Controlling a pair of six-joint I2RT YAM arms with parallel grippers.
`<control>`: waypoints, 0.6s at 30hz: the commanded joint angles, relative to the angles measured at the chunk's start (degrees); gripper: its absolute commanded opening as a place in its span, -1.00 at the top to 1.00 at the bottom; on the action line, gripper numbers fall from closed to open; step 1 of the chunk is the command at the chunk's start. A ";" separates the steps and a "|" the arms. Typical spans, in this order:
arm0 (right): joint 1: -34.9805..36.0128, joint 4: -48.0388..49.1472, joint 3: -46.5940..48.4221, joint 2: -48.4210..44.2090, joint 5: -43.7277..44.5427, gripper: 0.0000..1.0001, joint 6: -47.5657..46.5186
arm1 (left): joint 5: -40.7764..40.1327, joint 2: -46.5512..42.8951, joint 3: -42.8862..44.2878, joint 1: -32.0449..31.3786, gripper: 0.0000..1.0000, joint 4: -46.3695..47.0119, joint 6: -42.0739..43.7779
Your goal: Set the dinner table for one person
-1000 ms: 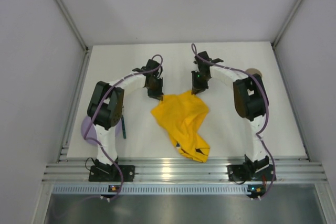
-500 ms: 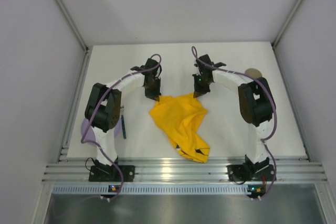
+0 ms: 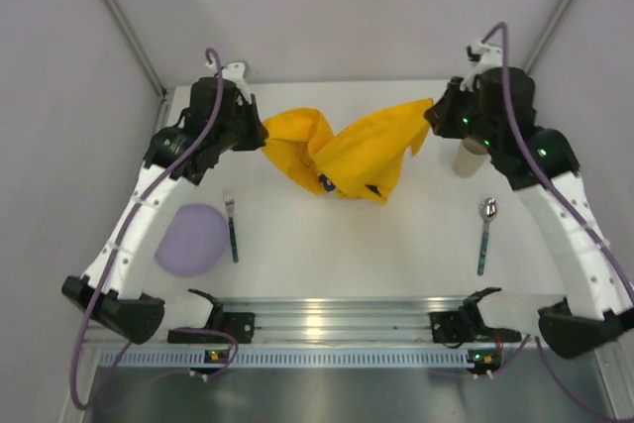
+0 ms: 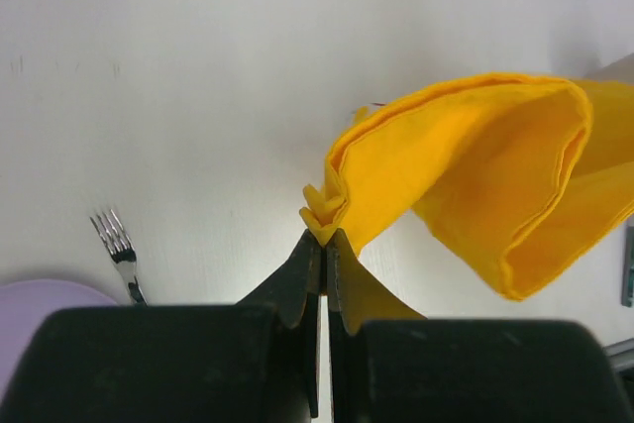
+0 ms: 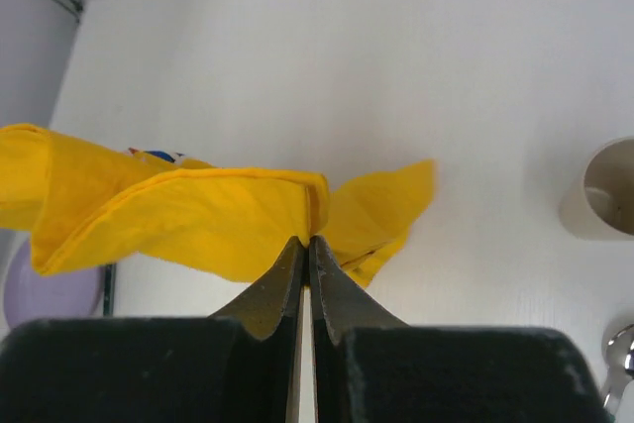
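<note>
A yellow cloth hangs in the air between both arms above the white dinner table. My left gripper is shut on the cloth's left corner. On the right, my right gripper is shut on another corner of the cloth. The cloth's middle sags in folds, showing a small printed patch. A lilac plate and a fork lie at the near left. A spoon lies at the near right, and a beige cup stands behind it.
A ribbed aluminium rail runs along the table's near edge, with both arm bases bolted to it. Grey walls close in the back and both sides. In the wrist views, the fork and the cup appear at the frame edges.
Both arms have risen and swung apart toward the back corners, lifting the cloth off the table and stretching it between them. The right gripper closed on its corner. Plate, fork, spoon and cup are now uncovered.
</note>
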 commanded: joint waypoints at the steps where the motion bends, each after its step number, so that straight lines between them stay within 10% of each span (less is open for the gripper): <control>1: -0.48 -0.06 -1.97 -15.67 3.54 1.00 -0.27 | 1.13 -10.08 1.13 -0.58 1.00 -3.23 -0.49; 8: -0.48 -5.39 2.66 -29.87 9.26 1.00 -3.87 | 3.15 -22.95 4.63 -0.67 1.00 -7.61 -1.99; 18: 0.04 -7.88 7.17 -28.48 9.78 1.00 -6.95 | -0.78 -19.27 16.78 -0.67 1.00 -15.71 -1.82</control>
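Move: The yellow cloth hangs bunched between the hands. The bare middle of the table lies about 17 cm right of the left hand, 4 cm back and 29 below; from the right hand it is some 12 cm left, 3 back and 34 down. Left hand's side: fork 11 cm left and 7 back, purple plate 20 left and 10 back. Right hand's side: cup 15 cm right and 9 ahead, spoon 18 right and 8 back. Both hands keep their pinch on the cloth's two far corners and swing it up and back towards the bases while drawing apart: the left about 18 cm up, 15 back and a little left, the right some 20 cm back, 17 up and 11 right. The fingertips tilt upward, more on the right; the swing is quick, then eases out, the right hand just starting to settle back. ##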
